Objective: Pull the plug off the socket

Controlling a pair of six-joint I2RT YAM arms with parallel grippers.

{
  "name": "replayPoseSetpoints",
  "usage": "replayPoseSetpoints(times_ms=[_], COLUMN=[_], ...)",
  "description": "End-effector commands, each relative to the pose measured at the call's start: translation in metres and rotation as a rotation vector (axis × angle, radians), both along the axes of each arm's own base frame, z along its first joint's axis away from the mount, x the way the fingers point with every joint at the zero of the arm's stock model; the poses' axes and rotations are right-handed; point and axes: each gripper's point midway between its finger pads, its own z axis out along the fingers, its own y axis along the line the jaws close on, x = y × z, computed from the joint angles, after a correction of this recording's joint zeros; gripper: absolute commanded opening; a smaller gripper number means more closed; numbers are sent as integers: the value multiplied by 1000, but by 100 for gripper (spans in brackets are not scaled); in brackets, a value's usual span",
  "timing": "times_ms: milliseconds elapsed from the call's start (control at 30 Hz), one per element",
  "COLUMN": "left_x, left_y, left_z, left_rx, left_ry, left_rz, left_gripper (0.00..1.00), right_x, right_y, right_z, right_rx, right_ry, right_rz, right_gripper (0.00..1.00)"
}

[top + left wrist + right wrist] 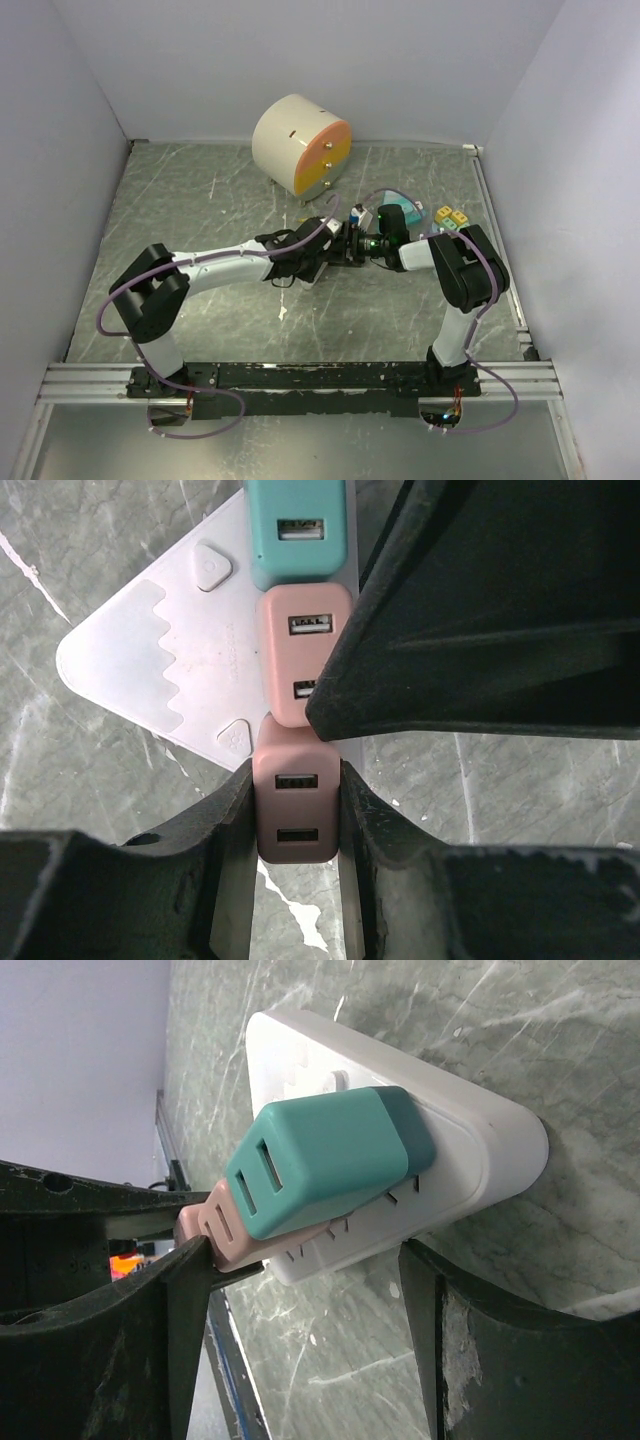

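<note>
A white socket strip (pixel 140 660) lies flat on the table with a teal plug (pixel 298 530) and two pink plugs in a row. My left gripper (pixel 295 820) is shut on the end pink plug (pixel 295 805), one finger on each side. In the right wrist view my right gripper (pixel 305 1255) straddles the socket strip (pixel 480 1140). One of its fingers (pixel 170 1310) touches a pink plug (pixel 215 1225) beside the teal plug (pixel 320 1160), and the other is by the strip's near edge. In the top view both grippers, left (pixel 335 245) and right (pixel 358 243), meet at mid-table and hide the strip.
A round cream and orange drawer unit (pixel 300 145) stands at the back. Small coloured blocks (pixel 450 218) and a teal item (pixel 395 212) lie right of the grippers. Grey walls close in the table on three sides.
</note>
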Motion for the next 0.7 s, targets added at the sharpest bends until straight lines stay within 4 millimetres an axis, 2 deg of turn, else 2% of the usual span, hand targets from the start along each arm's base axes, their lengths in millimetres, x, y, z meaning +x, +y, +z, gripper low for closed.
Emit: replayPoseSetpoints(times_ms=[0,167,300,400,533,667], left_x=[-2,-11,-9,-9,-6,5], left_y=[-72,-69,-57,-50,-26,14], left_z=[120,130,125,120,121,127], left_rx=[-415,-463,-383,-348,-402,-512], left_ry=[-80,-108,-161,-137,-76,-9], left_rz=[-130,-191,-162,-132,-100,-77], left_gripper=[7,7,7,7,7,7], right_x=[-11,-11,-10,-10,-10,-11], right_y=[-51,-50,-51,-50,-50,-47], right_z=[-106,-107,-108,-109,-106,-103], right_rx=[-410,-407,-419,-418,-410,-394], right_ry=[93,96,94,96,88,85], right_rz=[-158,-153,-156,-152,-148,-139], right_gripper=[69,69,69,69,70,71])
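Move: Between the left fingers already is the end pink plug, the one nearest the robot, still seated in the socket. From the left hand, the middle pink plug is about 3 cm ahead and 2 cm right, the teal plug some 7 cm ahead and 4 cm right, and the socket's middle roughly 4 cm ahead and 3 cm below. The right hand, gripping the socket, has the end plug about 4 cm back and 4 cm to its left. Pulling upward after a brief hold, the left hand keeps its pinch on the end pink plug and whips about 12 cm up off the socket, swinging some 5 cm right before coming most of the way back left. Its wrist tilts roughly 20 degrees so the fingertips point farther right. The right hand keeps its hold across the middle plug and socket, edging 1.5 cm forward. ##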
